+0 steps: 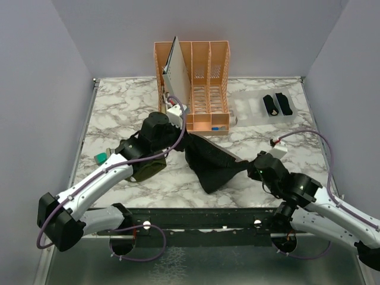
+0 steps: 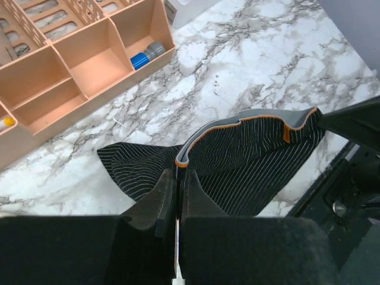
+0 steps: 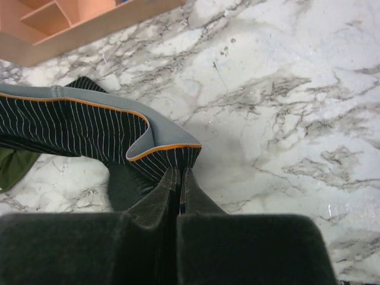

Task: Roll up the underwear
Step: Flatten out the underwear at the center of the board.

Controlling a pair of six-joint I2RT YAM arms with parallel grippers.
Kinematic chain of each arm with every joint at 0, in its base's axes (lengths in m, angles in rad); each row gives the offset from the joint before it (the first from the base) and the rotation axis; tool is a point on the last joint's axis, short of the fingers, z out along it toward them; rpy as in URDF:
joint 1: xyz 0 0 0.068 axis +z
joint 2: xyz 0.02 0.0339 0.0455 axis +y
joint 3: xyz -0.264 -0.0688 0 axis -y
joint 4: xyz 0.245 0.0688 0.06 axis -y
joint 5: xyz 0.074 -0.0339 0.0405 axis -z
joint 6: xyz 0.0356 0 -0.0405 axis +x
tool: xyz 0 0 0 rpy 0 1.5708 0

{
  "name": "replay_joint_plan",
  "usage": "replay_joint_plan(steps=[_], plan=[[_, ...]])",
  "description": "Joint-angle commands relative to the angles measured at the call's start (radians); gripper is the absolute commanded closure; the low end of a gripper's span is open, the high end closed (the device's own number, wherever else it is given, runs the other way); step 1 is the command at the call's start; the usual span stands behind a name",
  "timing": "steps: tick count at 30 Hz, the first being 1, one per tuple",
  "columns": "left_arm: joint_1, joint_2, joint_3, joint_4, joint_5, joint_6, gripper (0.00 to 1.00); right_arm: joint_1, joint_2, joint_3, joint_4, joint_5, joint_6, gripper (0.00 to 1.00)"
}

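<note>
A black finely striped underwear (image 1: 212, 165) with a grey, orange-edged waistband hangs stretched between both grippers over the middle of the table. My left gripper (image 1: 184, 141) is shut on one waistband corner, shown close up in the left wrist view (image 2: 178, 172) with the striped cloth (image 2: 249, 160) spreading away from it. My right gripper (image 1: 246, 167) is shut on the other corner (image 3: 179, 172); the waistband (image 3: 71, 127) runs off to the left. An olive-green underwear (image 1: 148, 171) lies under the left arm. Two rolled black bundles (image 1: 271, 104) (image 1: 284, 104) lie at the back right.
An orange divided organizer (image 1: 202, 89) stands at the back centre with a white panel leaning in it. A small teal block (image 1: 102, 157) sits at the left near the left arm. The rolled bundles rest on a clear tray (image 1: 246, 110).
</note>
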Motion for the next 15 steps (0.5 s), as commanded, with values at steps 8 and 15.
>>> replay_joint_plan(steps=[8, 15], plan=[[0.0, -0.214, 0.155, -0.212, 0.14, -0.069, 1.0, -0.003, -0.298, 0.06, 0.248, -0.117, -0.419, 1.0], [0.0, -0.321, 0.215, -0.299, 0.235, -0.221, 1.0, -0.003, -0.289, 0.236, 0.121, -0.41, -0.481, 0.99]])
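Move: Both grippers already pinch the underwear's waistband, one at each end. The cloth's middle lies about 10 cm to the right of the left hand, 6 cm back and 10 cm lower; the orange organizer's middle is some 16 cm straight ahead, and the olive cloth roughly 19 cm left and 13 cm back. From the right hand the underwear's middle is about 13 cm left, 1 cm ahead and a little below; the clear sock tray stands some 27 cm ahead and 7 cm right. Keeping their shut grip on the two ends of the waistband, both hands hoist the underwear away from the board. The right rises about 15 cm, nearly straight, tipping its fingers up and swinging counter-clockwise, some 30 degrees in all; the left climbs about 12 cm while drawing 7 cm back from the organizer, its fingertips tilting up slightly. ##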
